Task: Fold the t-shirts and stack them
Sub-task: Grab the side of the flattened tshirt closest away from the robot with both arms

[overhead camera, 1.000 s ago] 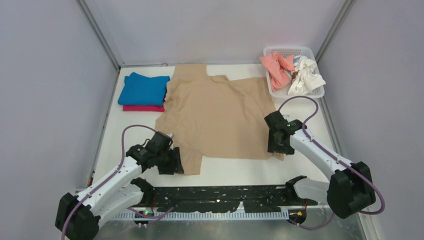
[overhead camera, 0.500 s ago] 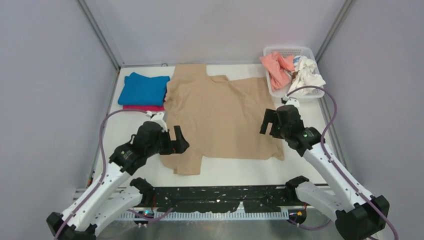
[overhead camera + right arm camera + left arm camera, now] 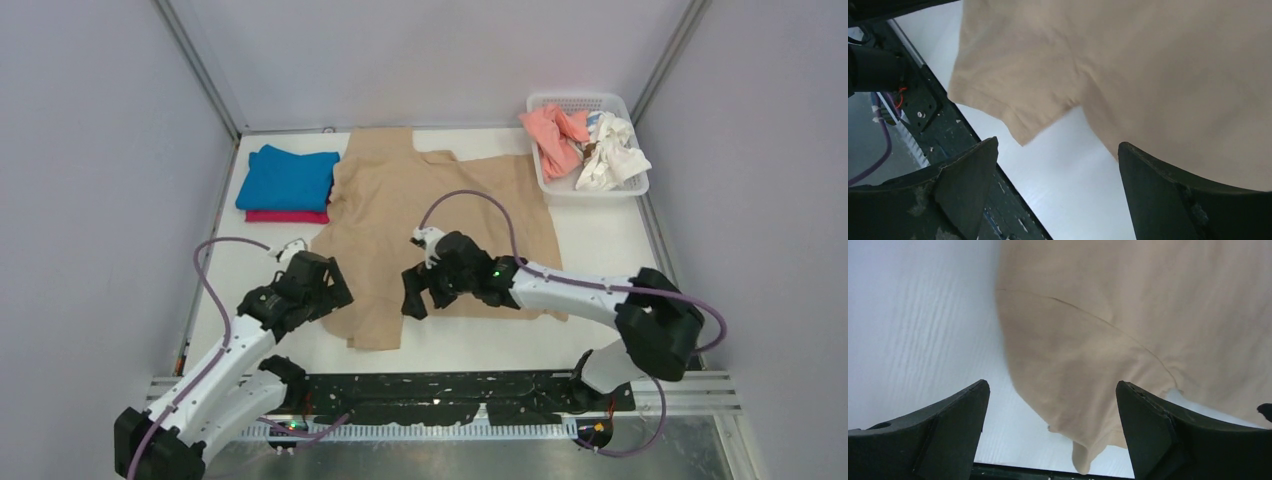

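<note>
The tan t-shirt (image 3: pixel 440 215) lies spread flat in the middle of the table, one sleeve (image 3: pixel 375 325) pointing at the near edge. My left gripper (image 3: pixel 328 292) hovers open over the shirt's near left edge, with the tan cloth (image 3: pixel 1108 325) below and nothing between its fingers (image 3: pixel 953 427). Just right of that sleeve, over the near hem, my right gripper (image 3: pixel 412 300) is open and empty; the sleeve (image 3: pixel 1013 100) and bare table show between its fingers (image 3: pixel 1168 192). A folded blue t-shirt (image 3: pixel 288 177) lies on a magenta one (image 3: pixel 287 216) at back left.
A white mesh basket (image 3: pixel 622 103) at back right holds a salmon-pink t-shirt (image 3: pixel 555 135) and a white one (image 3: pixel 612 150). The black mounting rail (image 3: pixel 440 390) runs along the table's near edge. Grey walls close in both sides.
Both grippers have opened and let go of the tan shirt. The right arm swung left from the shirt's near right corner to the near middle. The left gripper rose slightly.
</note>
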Motion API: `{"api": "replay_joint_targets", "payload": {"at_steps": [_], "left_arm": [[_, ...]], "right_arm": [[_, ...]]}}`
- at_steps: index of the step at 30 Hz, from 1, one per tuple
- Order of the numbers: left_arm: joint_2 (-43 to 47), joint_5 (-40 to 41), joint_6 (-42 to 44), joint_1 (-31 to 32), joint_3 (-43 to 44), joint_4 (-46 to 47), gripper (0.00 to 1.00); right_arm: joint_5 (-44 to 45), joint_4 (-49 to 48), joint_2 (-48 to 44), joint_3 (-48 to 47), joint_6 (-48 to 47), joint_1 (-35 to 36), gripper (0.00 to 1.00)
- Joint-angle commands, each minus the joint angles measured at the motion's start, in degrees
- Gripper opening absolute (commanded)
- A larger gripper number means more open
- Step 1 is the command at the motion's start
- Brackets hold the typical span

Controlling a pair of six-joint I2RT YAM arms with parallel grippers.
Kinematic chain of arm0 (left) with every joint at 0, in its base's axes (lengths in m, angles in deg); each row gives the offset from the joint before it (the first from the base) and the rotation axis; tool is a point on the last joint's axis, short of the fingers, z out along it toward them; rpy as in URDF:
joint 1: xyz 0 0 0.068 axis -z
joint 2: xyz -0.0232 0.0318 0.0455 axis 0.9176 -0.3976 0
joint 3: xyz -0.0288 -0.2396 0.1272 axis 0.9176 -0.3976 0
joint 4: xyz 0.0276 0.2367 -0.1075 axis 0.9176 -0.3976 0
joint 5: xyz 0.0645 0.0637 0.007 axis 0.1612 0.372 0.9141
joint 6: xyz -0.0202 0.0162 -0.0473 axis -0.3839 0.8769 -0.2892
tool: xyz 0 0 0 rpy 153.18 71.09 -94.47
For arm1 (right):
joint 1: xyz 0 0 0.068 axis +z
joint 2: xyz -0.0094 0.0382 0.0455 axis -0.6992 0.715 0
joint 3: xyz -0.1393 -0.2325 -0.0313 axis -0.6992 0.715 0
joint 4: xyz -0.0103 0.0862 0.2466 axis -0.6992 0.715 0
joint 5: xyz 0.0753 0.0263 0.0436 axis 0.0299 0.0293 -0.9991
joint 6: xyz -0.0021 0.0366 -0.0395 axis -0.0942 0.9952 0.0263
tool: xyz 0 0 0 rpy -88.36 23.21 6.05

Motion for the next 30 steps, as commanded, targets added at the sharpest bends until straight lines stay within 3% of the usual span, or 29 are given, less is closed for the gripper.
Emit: {"api": "replay_joint_targets", "payload": {"at_steps": [1,9,15,21,25,30], "left_arm": [[6.98,7.15,-6.86,-2.76,-3.43,-4.72,0.99],[15.51,1.99,-6.52,-2.87,-7.59,-5.09,1.0],[19.61,-5.73,-3.5,-2.9,-9.45,-2.1,1.0],[19.44,-10.93,-2.17,-2.83,-9.35,-5.64,1.0],[17.62,-18.67,-1.78,-2.34,-12.05,-2.88,1.0],[14.58,-19.83,-2.62,0.95,-13.38,0.57,0.96]], "right_arm": [[-5.44,-10.96,10.66,-9.82,-3.36,6.0,0.95],[-1.61,-13.05,23.38,-16.16,-0.69,7.69,0.95],[4.5,-13.71,26.68,-14.17,6.14,2.91,0.95],[4.92,-13.32,27.49,-9.48,11.66,-2.82,0.95],[4.09,-13.65,28.19,-8.09,17.1,-4.57,0.95],[4.65,-12.86,29.11,-8.49,19.35,-5.37,0.95]]}}
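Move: The sleeve at the shirt's near-left corner is the thing aimed at. Its middle lies about 8 cm to the right hand's left and 2 cm back, some 5 cm below. From the left hand its near hem is about 8 cm back, 6 cm right and 5 cm down. The armpit notch sits roughly 3 cm back and 2 cm left of the right hand; the blue folded shirt is some 24 cm ahead and 10 cm left of the left hand. Leftward first, sinking, the right hand sweeps about 11 cm over the sleeve and comes down on it with open fingers, then pushes forward along the table with a finger dragging the cloth, easing back right and turning clockwise. The left hand, open, swings 3 cm left, then draws back and right, down to table height beside the sleeve hem, ending some 6 cm nearer the base. ##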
